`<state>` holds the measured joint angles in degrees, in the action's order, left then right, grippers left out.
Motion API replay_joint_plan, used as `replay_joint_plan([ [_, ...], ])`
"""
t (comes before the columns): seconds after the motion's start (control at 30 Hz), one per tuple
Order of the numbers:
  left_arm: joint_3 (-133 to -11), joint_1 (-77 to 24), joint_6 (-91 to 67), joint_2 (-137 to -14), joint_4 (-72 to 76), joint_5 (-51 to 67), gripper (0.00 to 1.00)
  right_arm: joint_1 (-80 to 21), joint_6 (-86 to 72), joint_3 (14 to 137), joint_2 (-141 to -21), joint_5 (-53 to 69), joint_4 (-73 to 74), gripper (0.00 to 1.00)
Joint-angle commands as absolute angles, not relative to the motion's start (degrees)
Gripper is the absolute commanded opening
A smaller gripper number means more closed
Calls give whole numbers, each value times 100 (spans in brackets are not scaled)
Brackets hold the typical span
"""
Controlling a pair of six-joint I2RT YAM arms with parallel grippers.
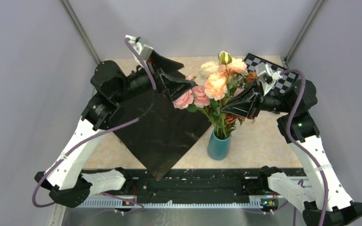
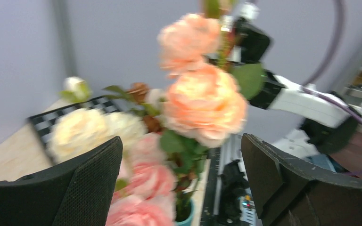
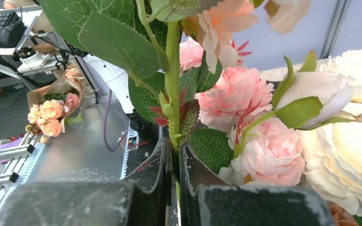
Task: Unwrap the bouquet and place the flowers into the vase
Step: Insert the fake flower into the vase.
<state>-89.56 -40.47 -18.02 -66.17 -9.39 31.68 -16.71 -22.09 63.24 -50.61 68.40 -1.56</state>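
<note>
The flowers (image 1: 217, 84), pink, peach and cream roses on green stems, stand upright with their stems down in the teal vase (image 1: 218, 147). The bouquet's glossy black paper (image 1: 160, 129) lies spread flat on the table, left of the vase. My right gripper (image 1: 227, 109) comes in from the right and is shut on one green stem (image 3: 172, 94) below the blooms; in the right wrist view the right gripper (image 3: 174, 157) pinches that stem. My left gripper (image 1: 185, 81) is open beside the pink roses (image 1: 192, 96). In its wrist view the left gripper (image 2: 181, 165) frames the blooms (image 2: 202, 101) and the vase (image 2: 188, 217) without touching them.
A black-and-white checkerboard (image 1: 275, 75) lies at the back right of the table, behind the right arm. The black rail (image 1: 193, 186) runs along the near edge. Off the table, another bouquet in brown paper (image 3: 52, 110) shows in the right wrist view.
</note>
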Motion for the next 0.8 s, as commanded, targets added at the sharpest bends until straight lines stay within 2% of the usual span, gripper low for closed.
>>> replay_joint_plan([
  [0.0, -9222, -3255, -1757, -6597, -1574, 2700, 99, -1706, -1821, 6383, -4963, 6786, 263, 0],
  [0.1, -9242, -2793, -1780, -6549, -1680, 2641, 99, -1708, -1672, 6382, -4944, 6713, 516, 1],
  [0.3, -9065, -2103, -1799, -6456, -1818, 2530, 99, -1701, -1623, 6411, -4882, 6629, 645, 26],
  [0.4, -8895, -1886, -1910, -6419, -1743, 2618, 99, -1705, -1665, 6449, -4863, 6632, 623, 35],
  [0.67, -8455, -1616, -2114, -6416, -1503, 2837, 99, -1701, -1810, 6479, -4844, 6598, 477, 42],
  [0.77, -8316, -1534, -2093, -6416, -1527, 2742, 99, -1704, -1831, 6491, -4837, 6574, 473, 41],
])
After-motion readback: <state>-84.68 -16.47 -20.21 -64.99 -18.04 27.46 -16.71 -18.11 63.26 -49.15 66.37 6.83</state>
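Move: The vase, target for the peach flower whose stem the right fingers already pinch, stands almost straight below that hand, its middle about 30 cm down. The pink roses are around 10 cm to this hand's left, 4 cm ahead and 2 cm higher; the cream roses some 13 cm ahead, 4 cm left and 3 cm up. From the left hand, the vase lies about 12 cm right, 5 cm back and 40 cm below. The peach flower's stem is lowered a further 1.5 cm or so towards the vase by the right hand, which then stays over it and opens its fingers to nearly half, letting go. Meanwhile the empty left hand, wide open, backs off from the blooms, about 11 cm forward and as much left, sinking 6 cm and swinging some 30 degrees counter-clockwise. ##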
